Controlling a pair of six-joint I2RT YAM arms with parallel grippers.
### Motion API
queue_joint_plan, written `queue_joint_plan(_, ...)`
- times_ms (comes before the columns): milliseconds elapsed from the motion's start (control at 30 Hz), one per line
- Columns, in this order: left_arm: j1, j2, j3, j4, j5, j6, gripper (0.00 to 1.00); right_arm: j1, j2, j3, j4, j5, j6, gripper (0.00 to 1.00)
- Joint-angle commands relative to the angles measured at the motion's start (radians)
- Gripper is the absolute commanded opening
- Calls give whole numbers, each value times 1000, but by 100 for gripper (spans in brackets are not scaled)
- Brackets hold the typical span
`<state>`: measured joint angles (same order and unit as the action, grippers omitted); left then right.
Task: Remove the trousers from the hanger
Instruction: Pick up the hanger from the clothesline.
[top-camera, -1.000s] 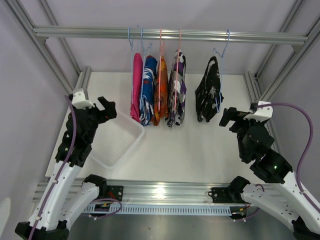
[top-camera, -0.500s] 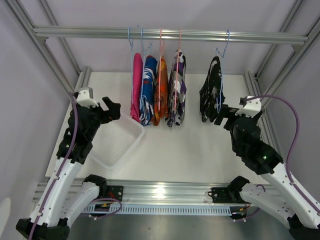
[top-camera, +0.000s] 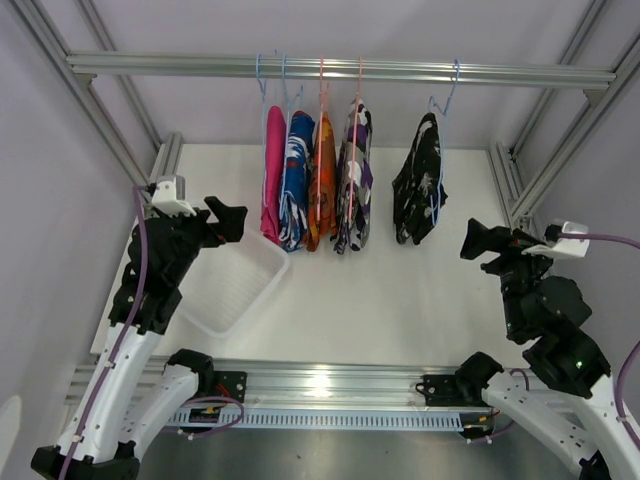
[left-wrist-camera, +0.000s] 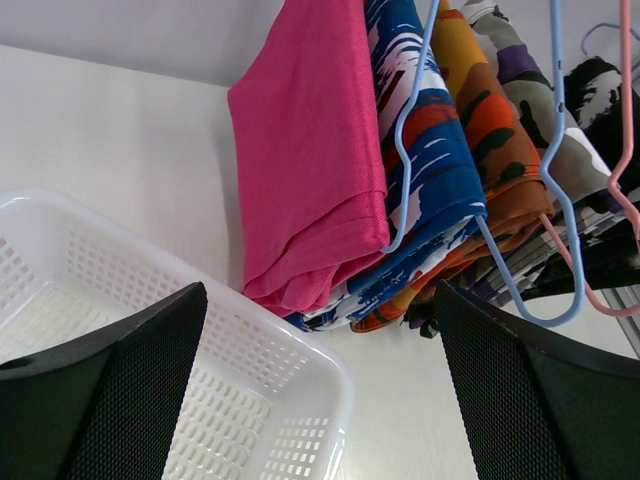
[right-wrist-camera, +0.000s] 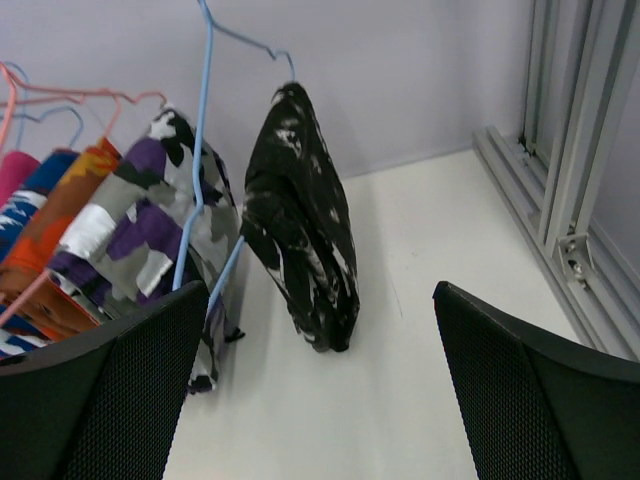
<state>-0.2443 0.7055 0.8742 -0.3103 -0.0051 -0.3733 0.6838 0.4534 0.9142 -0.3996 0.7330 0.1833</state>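
Five trousers hang folded on wire hangers from the rail (top-camera: 340, 68): pink (top-camera: 273, 180), blue-white-red patterned (top-camera: 297, 180), orange (top-camera: 323, 185), purple-white patterned (top-camera: 353, 180), and, apart to the right, black with white specks (top-camera: 418, 185). My left gripper (top-camera: 228, 218) is open, just left of the pink trousers (left-wrist-camera: 310, 170) and not touching them. My right gripper (top-camera: 480, 242) is open and empty, to the right of the black trousers (right-wrist-camera: 300, 220) with a gap between. In the right wrist view the blue hanger (right-wrist-camera: 200, 150) hangs between the black and the purple-patterned trousers (right-wrist-camera: 140, 220).
A white perforated basket (top-camera: 235, 285) sits on the table under my left gripper, its corner (left-wrist-camera: 300, 360) below the pink trousers. Aluminium frame posts (top-camera: 560, 130) stand along both sides, and a frame rail (right-wrist-camera: 575, 180) runs along the table's right edge.
My right gripper has drawn back to the right, away from the black trousers it had closed in on. The left gripper crept slightly toward the pink trousers.
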Motion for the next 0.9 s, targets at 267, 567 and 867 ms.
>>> queue_joint_plan(267, 23, -14, 28, 40, 56, 8, 100, -6, 238, 305, 1, -24, -58, 100)
queue_joint_plan(567, 27, -29, 22, 37, 43, 11, 99, -202, 595, 785, -192, -328, 70, 100)
queue_joint_plan(867, 25, -44, 14, 43, 42, 13, 99, -573, 843, 1012, -384, -883, 243, 100)
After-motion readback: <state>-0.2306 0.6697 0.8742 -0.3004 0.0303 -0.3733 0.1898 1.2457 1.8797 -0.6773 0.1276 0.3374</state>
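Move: The neck of the black trousers' blue hanger, just under the rail, lies about 20 cm ahead of the right hand, 6 cm left and 18 cm above. The black trousers hang below it, some 22 cm ahead, 7 cm left and 3 cm above the hand; the camouflage trousers are about 20 cm ahead and 18 cm left, at similar height. From the left hand, the hanger's neck is roughly 15 cm ahead, 36 cm right and 22 cm up. Right hand rises about 15 cm while reaching some 12 cm forward towards the hanger's neck, fingers staying wide open. ##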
